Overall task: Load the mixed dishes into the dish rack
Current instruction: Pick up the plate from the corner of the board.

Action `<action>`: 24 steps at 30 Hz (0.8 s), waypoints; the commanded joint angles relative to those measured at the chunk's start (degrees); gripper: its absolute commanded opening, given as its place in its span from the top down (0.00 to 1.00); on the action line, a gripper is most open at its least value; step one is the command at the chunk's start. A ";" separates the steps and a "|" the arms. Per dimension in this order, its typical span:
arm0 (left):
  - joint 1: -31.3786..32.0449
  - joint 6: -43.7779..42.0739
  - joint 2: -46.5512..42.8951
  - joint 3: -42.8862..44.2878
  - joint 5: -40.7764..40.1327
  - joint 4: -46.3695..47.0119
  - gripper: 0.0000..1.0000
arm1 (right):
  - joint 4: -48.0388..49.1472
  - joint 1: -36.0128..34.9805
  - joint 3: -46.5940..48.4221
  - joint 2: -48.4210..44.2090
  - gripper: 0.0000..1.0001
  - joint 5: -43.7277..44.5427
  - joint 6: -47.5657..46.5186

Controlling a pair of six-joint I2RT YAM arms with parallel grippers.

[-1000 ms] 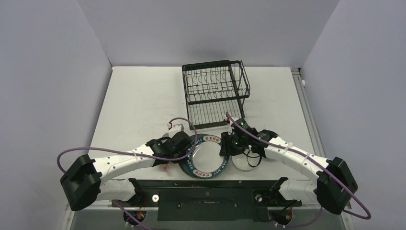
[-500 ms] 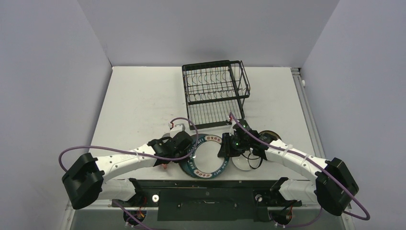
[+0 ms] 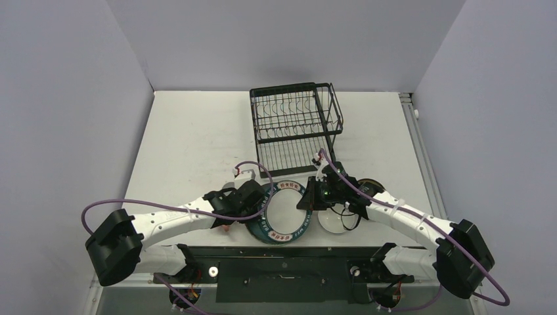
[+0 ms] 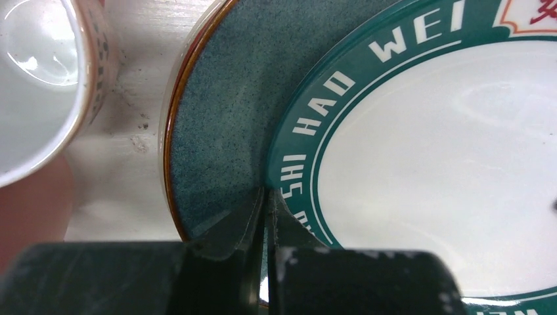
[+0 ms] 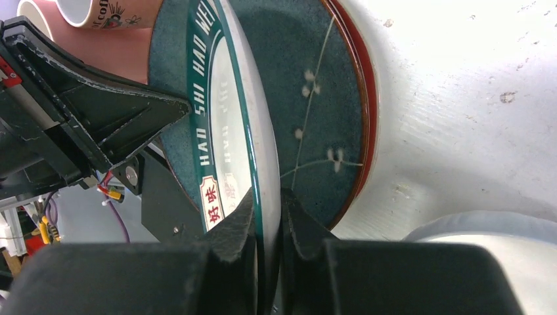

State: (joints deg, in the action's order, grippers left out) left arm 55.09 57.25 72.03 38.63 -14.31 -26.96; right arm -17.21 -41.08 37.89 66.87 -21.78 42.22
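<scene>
The green-rimmed lettered white plate (image 3: 286,211) is tilted, its right edge raised off a teal-faced plate (image 5: 315,98) with a red rim and a flower sprig. My right gripper (image 5: 266,197) is shut on the lettered plate's (image 5: 230,98) right rim; in the top view this gripper (image 3: 310,200) is at the plate's right side. My left gripper (image 4: 266,197) is shut, its tips against the lettered plate's (image 4: 427,151) left edge, resting over the teal plate (image 4: 217,131). The black wire dish rack (image 3: 295,125) stands behind, apart from both arms.
A pink mug (image 4: 39,79) sits just left of the plates, also showing in the right wrist view as a mug (image 5: 98,10). A white bowl (image 3: 338,220) lies under the right arm, and a dark bowl (image 3: 371,187) sits beyond it.
My right gripper has closed on the lettered plate's right rim and lifted that side, so the plate now tilts. The left gripper stays shut at the left edge.
</scene>
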 commanded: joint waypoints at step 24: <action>0.85 -5.09 -3.99 3.88 1.37 -1.00 0.53 | -12.51 1.85 7.28 -7.26 1.00 6.46 -9.18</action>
State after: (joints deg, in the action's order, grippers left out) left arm 55.83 54.22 70.98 39.18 -12.12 -26.39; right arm -27.57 -39.70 41.19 61.78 -17.69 35.59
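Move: My right hand already pinches the green-rimmed plate by its right side. The dish rack's middle lies about 23 cm ahead of that hand and 3 cm left; the dark blue plate lies 9 cm left, 1 cm back and 8 cm below, the white bowl 9 cm right and 4 cm back. From my shut left hand, the green-rimmed plate's middle is 6 cm right and level fore and aft, the dark blue plate's 4 cm right, the small cup 10 cm left and 6 cm ahead. Keeping my pinch on the green-rimmed plate, I hold briefly, then draw my right hand about 3 cm to the right and up by half that, away from over the dark blue plate, its wrist tilting slightly. My left hand, fingertips at the plate's left rim, follows about 1 cm right and a little up, and its fingers spread to nearly half open above the dark blue plate. ##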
